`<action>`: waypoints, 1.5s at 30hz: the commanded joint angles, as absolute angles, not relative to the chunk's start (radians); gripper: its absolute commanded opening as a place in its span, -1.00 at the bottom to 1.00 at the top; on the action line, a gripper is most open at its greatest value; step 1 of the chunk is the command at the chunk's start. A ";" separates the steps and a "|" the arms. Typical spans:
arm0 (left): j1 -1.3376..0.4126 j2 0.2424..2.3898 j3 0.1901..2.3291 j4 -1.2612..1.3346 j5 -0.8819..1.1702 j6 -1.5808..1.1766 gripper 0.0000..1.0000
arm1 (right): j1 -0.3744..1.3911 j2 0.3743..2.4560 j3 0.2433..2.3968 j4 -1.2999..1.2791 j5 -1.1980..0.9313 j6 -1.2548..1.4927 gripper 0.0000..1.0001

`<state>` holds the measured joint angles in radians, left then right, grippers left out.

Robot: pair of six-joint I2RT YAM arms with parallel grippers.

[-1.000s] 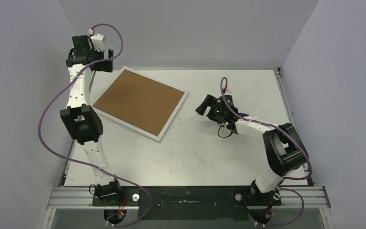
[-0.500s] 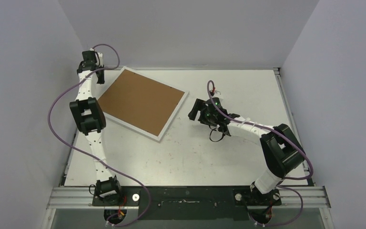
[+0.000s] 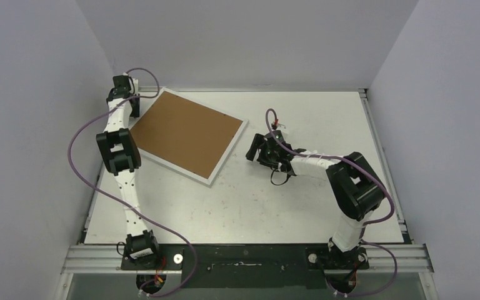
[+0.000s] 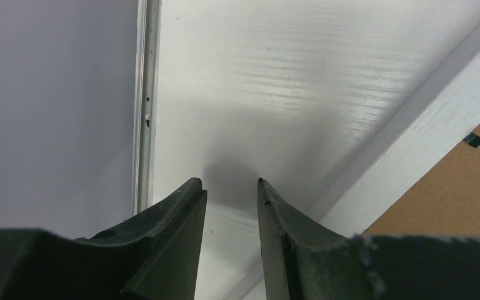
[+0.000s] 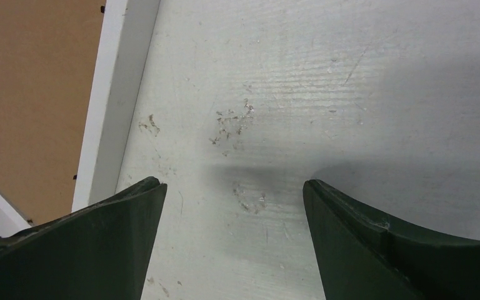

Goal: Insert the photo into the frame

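Observation:
The frame (image 3: 184, 134) lies flat at the table's far left with its brown board facing up and a thin white edge round it. No photo shows in any view. My left gripper (image 3: 134, 107) is low beside the frame's far left side. In the left wrist view its jaws (image 4: 228, 181) stand a narrow gap apart over bare table, and the frame's white edge (image 4: 412, 137) runs just to their right. My right gripper (image 3: 252, 150) is wide open just off the frame's right corner. In the right wrist view (image 5: 231, 184) nothing lies between its fingers, and the frame's edge (image 5: 109, 106) is at the left.
The white table (image 3: 300, 206) is scuffed in places, with a metal rail (image 4: 145, 106) along its left side. Grey walls close in on the left, back and right. The right arm's cable (image 3: 274, 119) loops above its wrist.
My left arm has swung down and in toward the frame's far left side, and its jaws have narrowed. My right gripper has moved left, closer to the frame's right corner.

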<state>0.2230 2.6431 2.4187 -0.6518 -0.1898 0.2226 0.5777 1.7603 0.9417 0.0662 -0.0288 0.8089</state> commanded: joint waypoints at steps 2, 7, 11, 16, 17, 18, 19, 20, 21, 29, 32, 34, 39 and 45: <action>0.221 2.644 2.440 -0.745 -0.033 0.240 -0.32 | 0.585 1.803 1.020 0.112 -0.034 0.834 0.64; 0.210 2.569 2.299 -0.769 0.090 0.259 -0.32 | 0.570 1.887 1.093 0.093 -0.024 0.827 0.63; 0.199 2.470 2.129 -0.739 0.169 0.262 -0.32 | 0.565 1.974 1.190 0.011 -0.004 0.820 0.59; 0.184 2.342 1.927 -0.679 0.212 0.255 -0.32 | 0.578 2.003 1.228 -0.089 0.056 0.826 -0.24; 0.184 2.328 1.906 -0.672 0.217 0.253 -0.31 | 0.578 1.996 1.216 -0.093 0.061 0.832 -0.41; 0.183 2.319 1.894 -0.669 0.221 0.253 -0.31 | 0.575 1.985 1.197 -0.094 0.063 0.840 -0.46; 0.181 2.315 1.886 -0.669 0.219 0.253 -0.31 | 0.572 1.974 1.172 -0.089 0.065 0.851 -0.47; 0.180 2.312 1.879 -0.669 0.215 0.250 -0.31 | 0.566 1.958 1.143 -0.070 0.054 0.863 -0.45; 0.179 2.312 1.876 -0.666 0.208 0.247 -0.31 | 0.556 1.942 1.112 -0.043 0.028 0.871 -0.41; 0.173 2.321 1.880 -0.654 0.171 0.230 -0.32 | 0.439 1.781 0.884 0.186 -0.222 0.885 0.15; 0.169 2.322 1.884 -0.655 0.173 0.222 -0.32 | 0.417 1.758 0.831 0.200 -0.236 0.891 0.11; 0.165 2.324 1.884 -0.657 0.175 0.218 -0.32 | 0.414 1.756 0.817 0.205 -0.244 0.893 -0.03; 0.154 2.327 1.884 -0.650 0.174 0.211 -0.33 | 0.428 1.800 0.844 0.158 -0.222 0.903 -0.36; 0.139 2.325 1.876 -0.662 0.248 0.182 -0.35 | 0.495 1.886 0.918 0.094 -0.198 0.951 -0.67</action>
<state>0.1749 2.3348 1.9015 -0.6167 0.1436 0.2218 0.4461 1.8156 0.8768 0.1810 -0.2173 0.9207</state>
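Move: The left hand is low beside the frame, which lies brown backing panel up: the middle of its left short side is about 4 cm to the right and level ahead-wise, some 2 cm below the hand point. The panel's centre lies roughly 24 cm right and 12 cm back. From the right hand, the frame's right short side is about 11 cm left, 3 cm ahead and 3 cm lower; the panel's centre about 29 cm left, 12 cm ahead. Right finger against the frame's outer left side, the left hand pushes the frame rightward about 10 cm and some 7 cm back, turning about 15 degrees clockwise and rolling over to its right; its opening stays put. The right hand reaches about 6 cm forward and a little left, reverses back and right, then eases slightly left and lower, its fingers now nearly closed and the left one up against the frame's right side. ##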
